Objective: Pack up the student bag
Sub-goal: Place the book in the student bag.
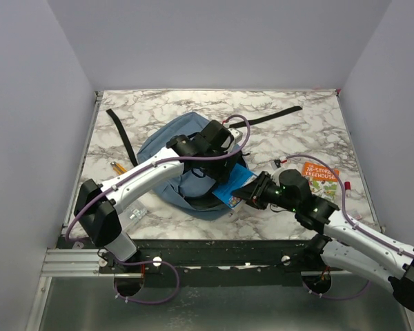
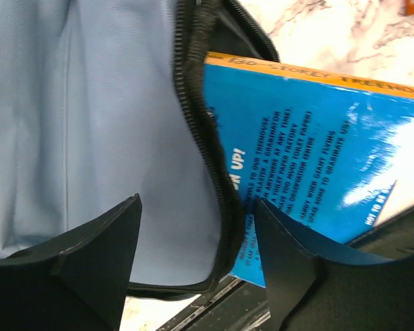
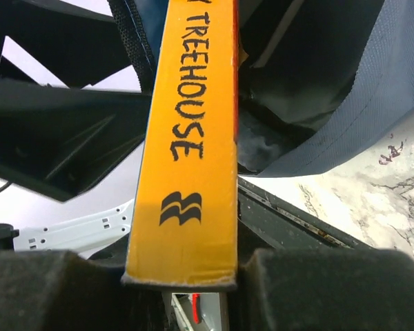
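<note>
The student bag [image 1: 167, 148], dusty blue with black zip trim, lies in the middle of the marble table. My right gripper [image 1: 252, 191] is shut on a blue book [image 1: 236, 185] with an orange spine [image 3: 193, 138] marked TREEHOUSE, its far end at the bag's opening. In the right wrist view the pads [image 3: 297, 289] squeeze the spine's near end. My left gripper [image 2: 196, 203] hangs open over the bag's zip edge [image 2: 207, 138], which runs between the fingers with light fabric [image 2: 76, 124] on the left and the book's back cover [image 2: 317, 152] on the right.
A second orange Treehouse book [image 1: 319, 178] lies flat at the right of the table. A pencil [image 1: 117, 167] and a small pale item [image 1: 136, 214] lie left of the bag. Black straps [image 1: 121, 134] trail out at the back. The table's black front rail [image 3: 297, 221] runs close under the book.
</note>
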Robot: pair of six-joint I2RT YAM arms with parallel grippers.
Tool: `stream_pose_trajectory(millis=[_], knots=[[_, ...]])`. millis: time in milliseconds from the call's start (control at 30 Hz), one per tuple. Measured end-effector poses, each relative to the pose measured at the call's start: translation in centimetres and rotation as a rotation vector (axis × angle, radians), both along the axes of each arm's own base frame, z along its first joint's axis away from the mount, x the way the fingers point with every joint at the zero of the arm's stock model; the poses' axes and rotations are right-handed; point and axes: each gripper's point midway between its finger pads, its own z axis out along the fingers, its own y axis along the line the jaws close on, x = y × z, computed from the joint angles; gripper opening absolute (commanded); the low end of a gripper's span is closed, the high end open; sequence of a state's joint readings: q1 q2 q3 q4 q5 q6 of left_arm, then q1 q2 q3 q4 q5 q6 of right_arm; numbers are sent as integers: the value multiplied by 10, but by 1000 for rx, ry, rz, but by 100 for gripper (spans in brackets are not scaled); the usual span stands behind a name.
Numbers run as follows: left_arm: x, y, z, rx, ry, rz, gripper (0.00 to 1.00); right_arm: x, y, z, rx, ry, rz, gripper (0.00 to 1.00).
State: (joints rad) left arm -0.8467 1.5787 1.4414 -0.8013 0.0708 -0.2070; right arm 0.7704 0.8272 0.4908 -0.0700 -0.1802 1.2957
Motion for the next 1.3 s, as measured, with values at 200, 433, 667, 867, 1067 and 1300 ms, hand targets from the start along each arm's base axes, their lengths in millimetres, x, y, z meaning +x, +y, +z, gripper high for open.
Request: stream_pose_trajectory(millis=[200,433,667,867,1067,1300], knots=[[14,11,-10,76,-52,42,14,1,1,1,12,2,-4,0],[28,26,13,107,-176,91,0,-1,3,-1,51,15,-2,0],[30,39,70,1,-337,114,0,0,14,-18,113,77,2,0],[29,41,72,-33,-380,102,0,16,29,-14,178,66,-7,0],[32,38,69,-50,-401,101,0,33,42,-10,207,57,-19,0],[28,35,84,-109,-427,87,0,68,71,-15,234,16,-32,0]])
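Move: The bag's zippered upper rim lies between the left hand's open fingers, about 2 cm ahead, 1 cm left and 2 cm below; the black strap lies some 20 cm ahead of this hand and 16 cm right. From the right hand, already gripping the blue book, the bag's mouth is roughly 5 cm ahead, 8 cm left and 6 cm below. The orange book lies about 31 cm right and 6 cm ahead. Left pinches the bag's rim, lifting it about 8 cm; right slides the held book 10 cm forward-left inside. ##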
